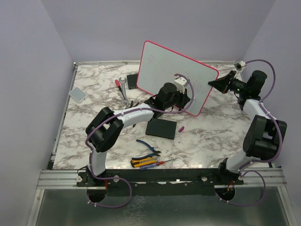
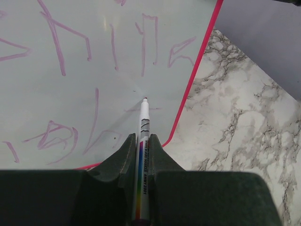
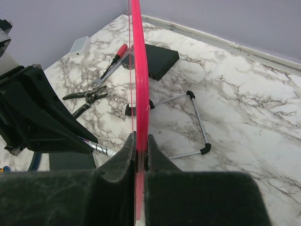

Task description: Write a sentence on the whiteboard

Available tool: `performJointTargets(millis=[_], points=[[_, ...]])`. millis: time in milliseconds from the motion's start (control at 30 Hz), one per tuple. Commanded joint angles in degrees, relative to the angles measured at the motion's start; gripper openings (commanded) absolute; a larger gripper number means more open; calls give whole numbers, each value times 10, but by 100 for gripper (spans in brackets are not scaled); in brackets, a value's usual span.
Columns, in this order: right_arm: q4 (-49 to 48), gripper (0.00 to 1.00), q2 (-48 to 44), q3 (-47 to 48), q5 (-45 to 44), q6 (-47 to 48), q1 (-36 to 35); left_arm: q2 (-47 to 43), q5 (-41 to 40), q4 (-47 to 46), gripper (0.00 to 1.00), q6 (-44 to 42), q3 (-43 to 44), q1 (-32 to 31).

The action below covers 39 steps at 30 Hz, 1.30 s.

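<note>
The whiteboard (image 1: pixel 162 70), pink-framed, stands tilted at the back of the table. Pink handwritten strokes of the sentence (image 2: pixel 56 47) cross its white face (image 2: pixel 94 84). My left gripper (image 2: pixel 142 141) is shut on a white marker (image 2: pixel 143 125). The marker's tip points at the board near its lower right corner; contact cannot be told. From above, the left gripper (image 1: pixel 181 94) is in front of the board. My right gripper (image 3: pixel 139 141) is shut on the board's pink frame edge (image 3: pixel 139 70), at its right side (image 1: pixel 214 84).
A black square slab (image 1: pixel 161 128) lies in front of the board, with a small pink cap (image 1: pixel 181 128) beside it. Pliers (image 1: pixel 149 149) and screwdrivers (image 1: pixel 146 163) lie near the front edge. A wrench (image 1: pixel 123 89), a grey pad (image 1: pixel 77 93) and the wire stand (image 3: pixel 197 117) are also on the table.
</note>
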<state>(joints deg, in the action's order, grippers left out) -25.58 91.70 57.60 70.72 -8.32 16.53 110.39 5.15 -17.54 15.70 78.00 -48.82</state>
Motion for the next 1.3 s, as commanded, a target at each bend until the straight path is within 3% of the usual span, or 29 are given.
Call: performJointTargets(millis=[0, 700, 1267], points=[[43, 1, 11, -9, -4, 36, -13, 9, -18, -8, 0, -11, 0, 1], [43, 1, 12, -8, -5, 36, -14, 14, -30, -25, 0, -4, -67, 1], [43, 1, 13, -8, -5, 36, -14, 30, -16, -39, 0, 12, -68, -1]])
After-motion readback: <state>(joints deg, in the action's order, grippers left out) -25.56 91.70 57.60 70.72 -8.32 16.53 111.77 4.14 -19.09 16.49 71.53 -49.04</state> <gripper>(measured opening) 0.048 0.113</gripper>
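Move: The bare spot on the whiteboard where the stem will end, just above the bottom edge, lies about 2 cm ahead of the left hand, 4 cm to its right and 9 cm below. A short crossbar is some 3 cm ahead, 5 cm right, 4 cm down; the board's lower right corner about 1 cm ahead, 7 cm right, 11 cm down. From the right hand, that spot is roughly 6 cm back, 11 cm left and 13 cm below. The marker, still pinched in the left hand with its tip on the whiteboard just above the short crossbar, is drawn down the board through that bar by about 6 cm, with a slight slant left and back, the hand tipping down some 5 degrees. It slows near the bottom edge. The right hand keeps its still grip on the board's right edge. ##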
